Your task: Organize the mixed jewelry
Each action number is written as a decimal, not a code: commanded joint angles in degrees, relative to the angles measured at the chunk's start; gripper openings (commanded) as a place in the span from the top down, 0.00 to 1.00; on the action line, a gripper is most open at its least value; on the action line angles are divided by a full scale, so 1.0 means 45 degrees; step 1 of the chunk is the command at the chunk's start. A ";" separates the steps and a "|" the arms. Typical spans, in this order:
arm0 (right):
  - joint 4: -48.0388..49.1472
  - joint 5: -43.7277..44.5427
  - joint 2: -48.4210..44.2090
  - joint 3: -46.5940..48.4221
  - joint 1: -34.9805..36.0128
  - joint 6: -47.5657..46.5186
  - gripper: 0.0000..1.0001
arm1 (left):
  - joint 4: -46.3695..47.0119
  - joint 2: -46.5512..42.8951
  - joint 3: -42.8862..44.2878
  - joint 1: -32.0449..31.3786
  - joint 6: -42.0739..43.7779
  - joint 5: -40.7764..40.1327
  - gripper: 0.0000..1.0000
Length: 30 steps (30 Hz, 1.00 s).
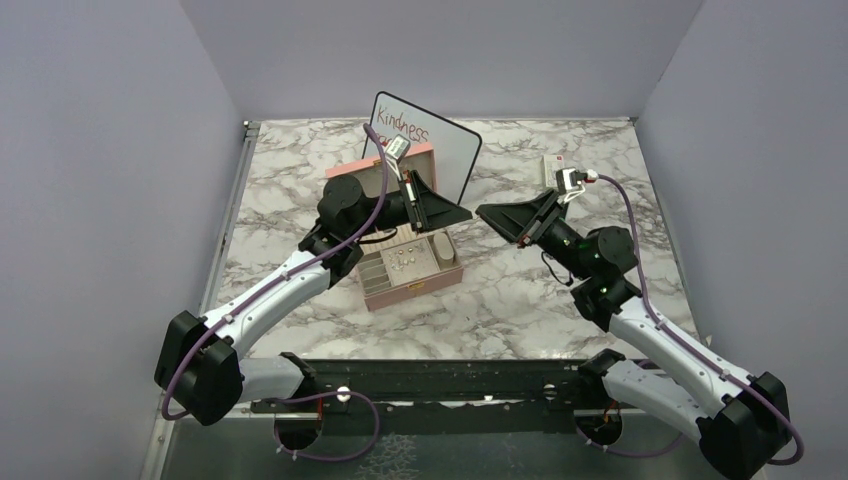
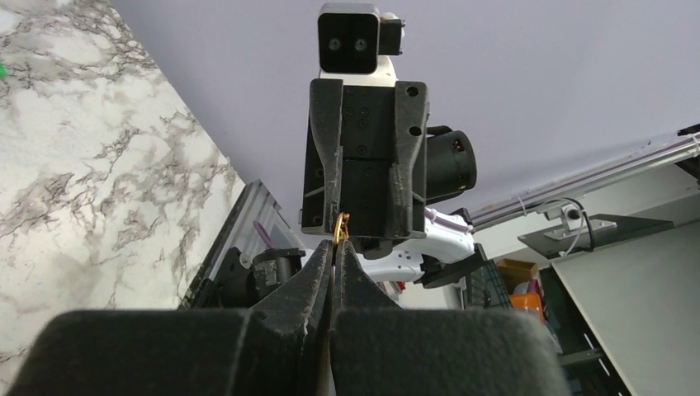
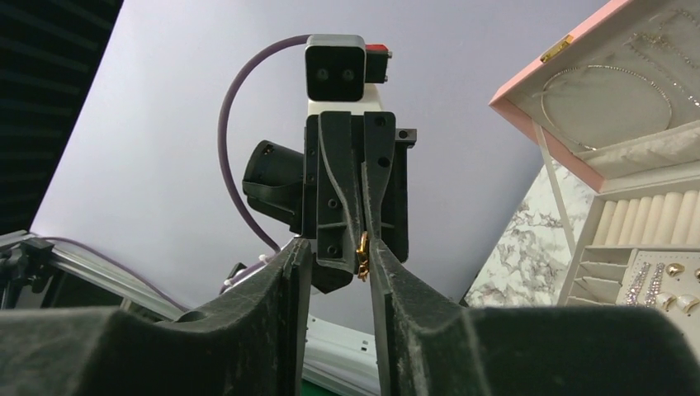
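Observation:
Both grippers are raised above the table and meet tip to tip. My left gripper [image 1: 466, 213] [image 2: 334, 244] is shut on a tiny gold ring [image 2: 342, 224], which sticks out of its tips. My right gripper [image 1: 482, 212] [image 3: 338, 247] is open, and its fingers straddle the left fingertips. The gold ring [image 3: 361, 247] sits close to the inner face of its right finger. The open pink box [image 1: 433, 280] lies below the left gripper. Several small gold pieces [image 1: 408, 260] [image 3: 678, 282] lie in its tray.
A whiteboard sign reading "Kindness" [image 1: 445, 140] stands behind the pink box's raised lid [image 3: 528, 78]. A small white item [image 1: 553, 161] lies at the back right of the marble table [image 1: 520, 300]. A black rail [image 1: 430, 385] runs along the near edge.

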 commanded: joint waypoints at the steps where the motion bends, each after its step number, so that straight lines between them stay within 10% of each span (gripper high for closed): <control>1: 0.0925 -0.0245 -0.0071 -0.0252 -0.0050 0.0203 0.66 | 0.0735 -0.0304 0.0062 0.0034 -0.0384 0.0207 1.00; 23: 0.0256 -0.0277 0.0315 0.0076 -0.0058 -0.0006 0.96 | 0.1184 -0.0313 -0.0504 0.0053 -0.0576 -0.0271 1.00; 30: -0.3686 0.0151 0.0863 0.1558 -0.0046 -0.1274 0.97 | 0.0938 -0.1816 -0.2250 0.0628 0.0031 -0.1861 0.44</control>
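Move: The gold ring is pinched at the left hand's shut fingertips, about 1 cm to that hand's right. From the half-open right hand it lies about 1 cm ahead and 1 cm to the left, level with it. The jewelry box tray is some 10 cm ahead of the left hand, 12 cm to its left and 32 cm below; the open box lid stands about 12 cm beyond the tray and 5 cm farther left. The right fingers close from both sides onto the gold ring and pinch it, nearly shut, while the left hand keeps its hold and both hands stay almost still in mid-air. Only then do the left fingers open to a little under half and let go, that hand easing off about 1 cm to the left and 1 cm down, as the right sinks roughly 2 cm and moves 1 cm forward with the ring. ##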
